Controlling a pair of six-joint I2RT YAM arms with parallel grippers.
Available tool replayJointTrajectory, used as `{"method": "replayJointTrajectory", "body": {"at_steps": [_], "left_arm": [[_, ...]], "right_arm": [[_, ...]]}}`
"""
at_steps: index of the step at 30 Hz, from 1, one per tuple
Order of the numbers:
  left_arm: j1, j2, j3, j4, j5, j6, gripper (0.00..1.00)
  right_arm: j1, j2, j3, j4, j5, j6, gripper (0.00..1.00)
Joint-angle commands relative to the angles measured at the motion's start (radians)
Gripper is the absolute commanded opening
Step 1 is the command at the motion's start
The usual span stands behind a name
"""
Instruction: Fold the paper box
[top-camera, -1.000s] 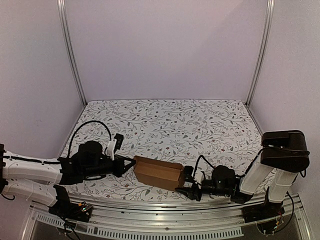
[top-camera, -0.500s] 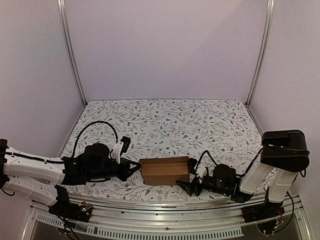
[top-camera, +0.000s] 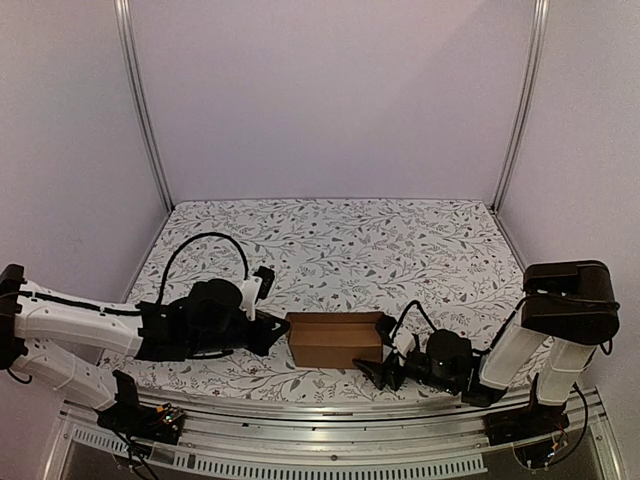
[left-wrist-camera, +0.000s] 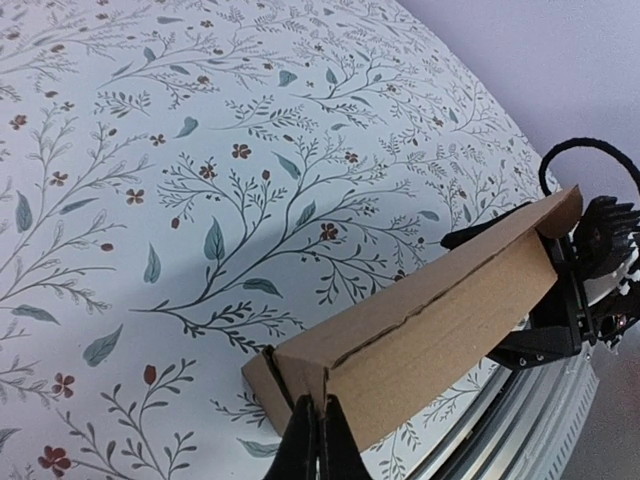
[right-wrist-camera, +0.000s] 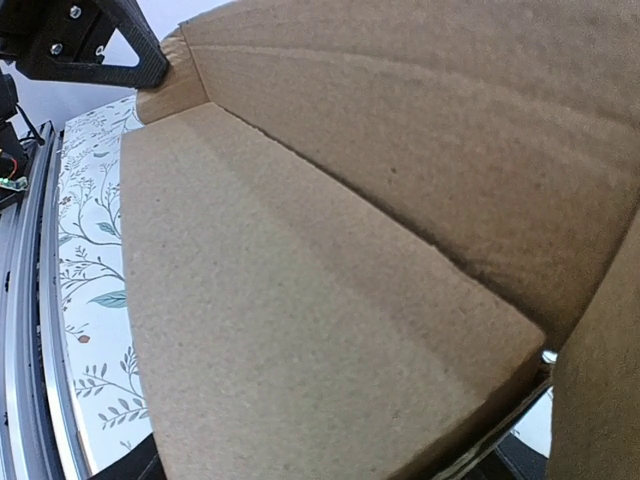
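Note:
The paper box (top-camera: 335, 340) is a small brown oblong carton lying on the floral table near the front edge. My left gripper (top-camera: 277, 334) is shut, its tips against the box's left end. In the left wrist view the shut fingertips (left-wrist-camera: 321, 420) touch the near end corner of the paper box (left-wrist-camera: 440, 310), where a flap stands slightly ajar. My right gripper (top-camera: 378, 368) is open at the box's right end. In the right wrist view cardboard of the paper box (right-wrist-camera: 330, 280) fills the frame, with one black finger (right-wrist-camera: 95, 40) at top left.
The floral tablecloth (top-camera: 340, 250) spreads behind the box up to the purple walls. A metal rail (top-camera: 330, 412) runs along the front edge just before the grippers. The right arm's black cable (top-camera: 410, 312) loops above its wrist.
The box has swung from slanted to square with the table's front edge. My left gripper followed it to the right, staying shut. My right gripper's jaws opened wider.

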Motion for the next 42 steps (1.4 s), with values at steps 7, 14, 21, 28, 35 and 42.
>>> {"method": "replayJointTrajectory", "body": {"at_steps": [7,14,21,28,35,42], "left_arm": [[-0.030,0.072,0.092,-0.295,0.019,-0.060,0.00],[-0.030,0.084,0.106,-0.318,0.009,-0.075,0.00],[-0.030,0.085,0.101,-0.328,-0.004,-0.087,0.00],[-0.031,0.090,0.112,-0.342,-0.014,-0.089,0.00],[-0.031,0.092,0.120,-0.345,-0.017,-0.092,0.00],[-0.036,0.112,0.141,-0.359,-0.023,-0.105,0.00]], "right_arm": [[0.097,-0.039,0.063,-0.072,0.148,0.009,0.79],[0.109,-0.051,0.047,-0.084,0.226,0.001,0.85],[0.110,-0.184,0.009,-0.221,0.239,-0.026,0.99],[0.109,-0.431,0.016,-0.503,0.212,-0.052,0.99],[0.108,-0.766,0.092,-0.938,0.242,-0.040,0.99],[0.108,-1.024,0.180,-1.296,0.314,0.126,0.99]]}}
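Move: The right hand's open fingers straddle the right end of the paper box, whose middle lies about 7 cm to the left, level ahead and about 1 cm lower. The right side flap is some 3 cm to this hand's right, 3 cm farther out and 4 cm higher. From the left hand, already shut on the flap at the box's left end, the box's middle is roughly 9 cm to the right, level ahead and 5 cm below. Back and left by a couple of centimetres at first, then upward and to the right, the right hand leaves the end of the box, rising about 15 cm in all, ever faster, with its fingers spreading from mostly to fully open. The left hand stays put, still pinching the left end flap, its wrist turning only slightly. ##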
